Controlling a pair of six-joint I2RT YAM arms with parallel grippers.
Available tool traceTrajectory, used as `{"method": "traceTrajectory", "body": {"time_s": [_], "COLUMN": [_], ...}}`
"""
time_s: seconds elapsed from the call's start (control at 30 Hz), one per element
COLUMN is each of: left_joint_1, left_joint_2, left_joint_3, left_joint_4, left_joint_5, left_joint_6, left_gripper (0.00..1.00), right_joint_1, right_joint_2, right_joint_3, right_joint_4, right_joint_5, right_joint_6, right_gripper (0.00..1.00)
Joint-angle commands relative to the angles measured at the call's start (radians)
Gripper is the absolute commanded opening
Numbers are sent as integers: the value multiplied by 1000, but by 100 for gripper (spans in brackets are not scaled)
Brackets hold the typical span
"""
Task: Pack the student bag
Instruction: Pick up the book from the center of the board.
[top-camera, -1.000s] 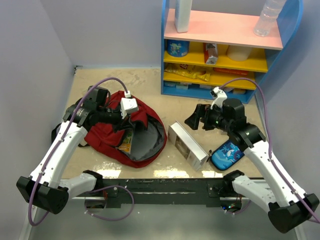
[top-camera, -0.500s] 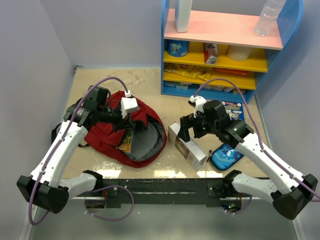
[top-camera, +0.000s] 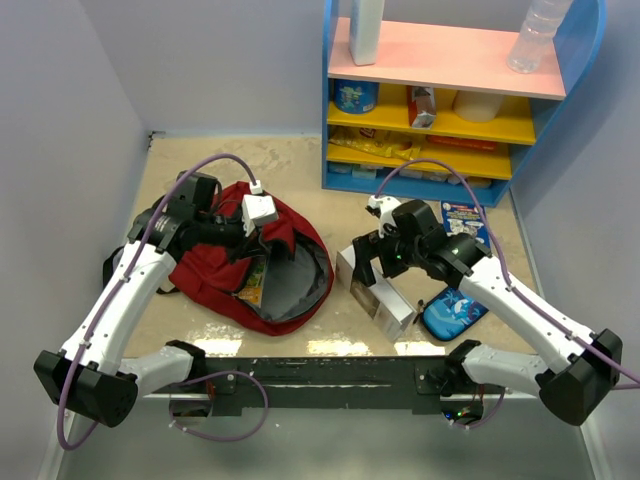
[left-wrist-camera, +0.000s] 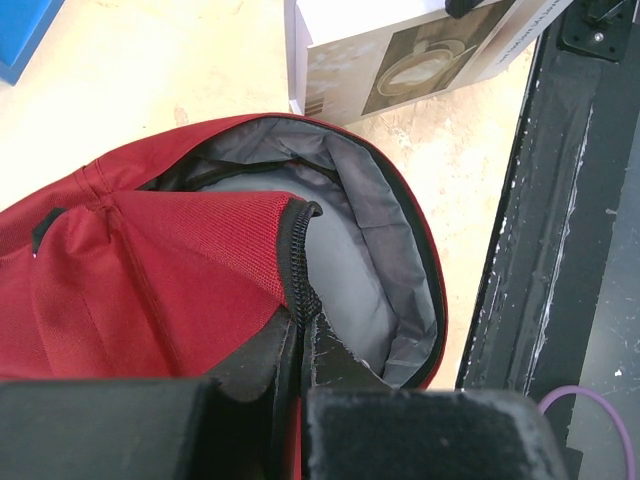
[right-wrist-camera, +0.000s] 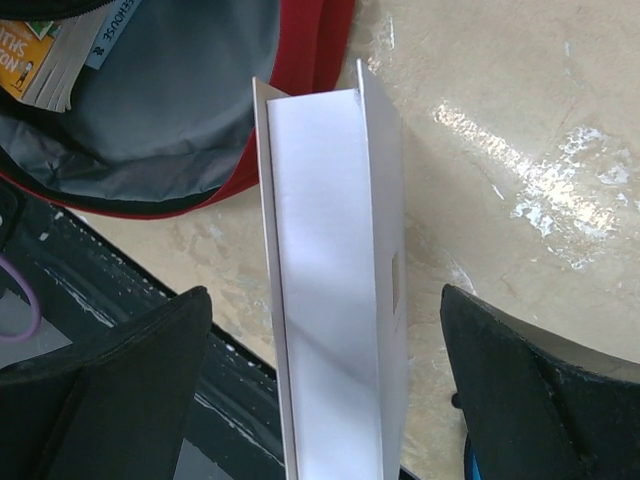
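The student bag (top-camera: 210, 272), dark red with grey lining, lies open at the left of the table, and an orange-covered book (top-camera: 252, 285) shows inside it. My left gripper (top-camera: 262, 243) is shut on the bag's zipper edge and holds the mouth up; in the left wrist view the jaws (left-wrist-camera: 302, 318) pinch the black zip of the bag (left-wrist-camera: 150, 260). A white book (top-camera: 376, 291) stands on edge to the right of the bag. My right gripper (top-camera: 372, 262) hangs open over it, one finger on each side of the white book (right-wrist-camera: 335, 280), neither touching it.
A blue zip pouch (top-camera: 455, 308) lies right of the white book, near the front edge. A blue and yellow shelf (top-camera: 450, 100) with snacks and a bottle stands at the back right. A thin booklet (top-camera: 463, 220) lies before it. The black base rail (top-camera: 330, 375) runs along the front.
My right arm has turned and come down to just above the white book, still open. The left arm and the bag have not moved.
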Motion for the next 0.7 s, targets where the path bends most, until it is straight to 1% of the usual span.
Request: {"method": "traceTrajectory", "body": {"time_s": [0.0, 0.2, 0.43, 0.47, 0.67], "left_joint_1": [-6, -6, -5, -6, -6], "left_joint_2": [-6, -15, -23, -21, -34], "left_joint_3": [-2, -16, -13, -10, -1], "left_joint_4": [59, 73, 70, 70, 59], "left_joint_5": [34, 40, 39, 39, 43], "left_joint_6": [-11, -19, -14, -15, -11], "left_gripper": [0, 0, 0, 0, 0], "right_joint_1": [21, 63, 114, 126, 172], "right_joint_2": [8, 57, 160, 183, 266], "right_joint_3": [12, 12, 61, 69, 113], "right_joint_4": [20, 10, -62, -78, -136], "right_joint_5": [-43, -30, 121, 172, 283], "right_joint_6": [-1, 6, 17, 23, 28], "right_gripper": [99, 99, 99, 99, 99]}}
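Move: The white coffee-cup book stands on edge just under my open right fingers, its middle about 3 cm back, 1 cm to the right and some 10 cm below. The red bag's middle is roughly 28 cm to my right hand's left and 2 cm ahead. The blue pencil case lies some 18 cm to that hand's right and 7 cm back. From my left hand the book is about 28 cm right, 3 cm back and 15 cm lower. I lower my wide-open right hand about 6 cm towards the top edge of the standing book, easing left and slightly back at first before the drop quickens. As I sink I tip the fingers some 15–20 degrees steeper, bringing one down on each side of the book without closing. My left hand stays put, still pinching the bag's rim. ##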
